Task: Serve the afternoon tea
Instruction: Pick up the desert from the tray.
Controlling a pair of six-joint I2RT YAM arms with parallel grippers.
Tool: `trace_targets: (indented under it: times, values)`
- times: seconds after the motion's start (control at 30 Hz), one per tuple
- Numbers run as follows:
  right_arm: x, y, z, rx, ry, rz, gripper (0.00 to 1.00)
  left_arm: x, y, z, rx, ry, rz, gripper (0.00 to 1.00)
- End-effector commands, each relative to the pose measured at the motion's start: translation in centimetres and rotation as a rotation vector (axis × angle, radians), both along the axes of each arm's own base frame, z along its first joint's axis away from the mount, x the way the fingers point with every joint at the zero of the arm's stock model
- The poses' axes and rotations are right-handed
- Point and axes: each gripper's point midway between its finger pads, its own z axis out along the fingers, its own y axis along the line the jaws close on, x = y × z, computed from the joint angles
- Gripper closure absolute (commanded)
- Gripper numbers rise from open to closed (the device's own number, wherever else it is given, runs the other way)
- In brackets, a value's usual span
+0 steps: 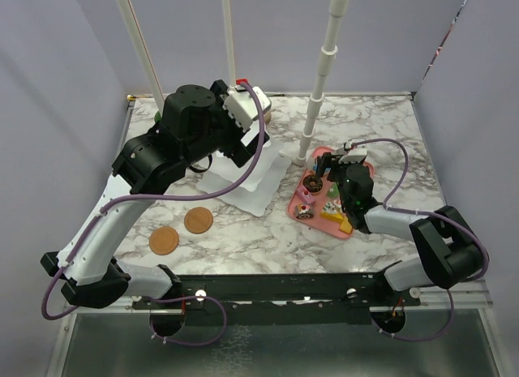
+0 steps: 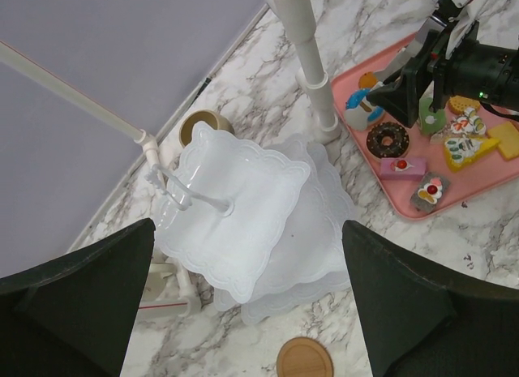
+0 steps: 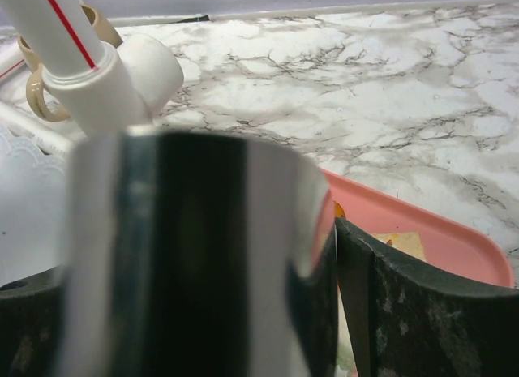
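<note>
The white three-tier stand (image 1: pixel 253 188) of wavy plates (image 2: pixel 243 207) stands mid-table. My left gripper (image 2: pixel 247 304) hovers open above it, one dark finger (image 2: pixel 81 288) on each side and nothing between them. On the pink tray (image 1: pixel 359 225) lie toy pastries: a chocolate donut (image 2: pixel 387 139), cake slices (image 2: pixel 401 166) and others. My right gripper (image 1: pixel 328 162) hangs over the tray's far end, shut on the shiny metal tongs (image 3: pixel 195 255), which fill the gap between its fingers (image 3: pixel 422 304). A tan mug (image 2: pixel 203 126) stands behind the stand.
A white jointed pole (image 1: pixel 320 85) rises from a base beside the tray's far-left corner, close to the right gripper. Two round wooden coasters (image 1: pixel 198 220) (image 1: pixel 164 240) lie near the front left. Grey walls close in the table at the back and sides.
</note>
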Motion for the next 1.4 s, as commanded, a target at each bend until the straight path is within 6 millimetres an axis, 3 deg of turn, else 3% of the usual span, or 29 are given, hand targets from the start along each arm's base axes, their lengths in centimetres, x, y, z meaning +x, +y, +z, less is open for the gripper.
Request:
trace_targets:
  times: [0.0,0.57,0.97,1.27,1.37]
  values:
    - [1.0,-0.3,0.5,0.045,-0.035,-0.034,0.18,-0.2,0.9,0.9,-0.008,-0.039,0.017,0.01]
    - [3.8,0.2,-0.4,0.065,-0.022,-0.032,0.22,-0.3,0.9,0.7,-0.007,-0.036,0.016,0.01]
    - [2.6,0.6,-1.8,0.024,0.015,0.033,0.41,-0.4,0.9,0.9,-0.008,-0.043,0.014,0.01]
    - [1.0,0.8,3.8,0.054,-0.113,0.079,0.52,-0.5,1.5,0.9,-0.005,-0.043,0.033,0.01]
    - [-0.2,1.5,4.8,0.071,-0.12,0.121,0.55,-1.1,1.4,0.8,-0.005,-0.032,0.004,0.01]
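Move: The right hand already holds metal tongs that reach down to its left. The blue donut they go for lies some 6 cm left of that hand, 2 cm back and about 12 cm below. At the same depth, the brown donut is about 7 cm back and 8 cm left of the hand, the green roll about 9 cm back and 3 cm left. From the left hand, the blue donut is roughly 9 cm ahead, 19 cm right and 40 cm below. Forward about 3 cm and down nearly 2, the right hand carries the tongs in around the blue donut at the tray's far left corner. There the fingers squeeze the tongs from wide to just over half open so they pinch the donut; the hand then draws back about 2 cm and rises some 4 cm, still squeezing. ##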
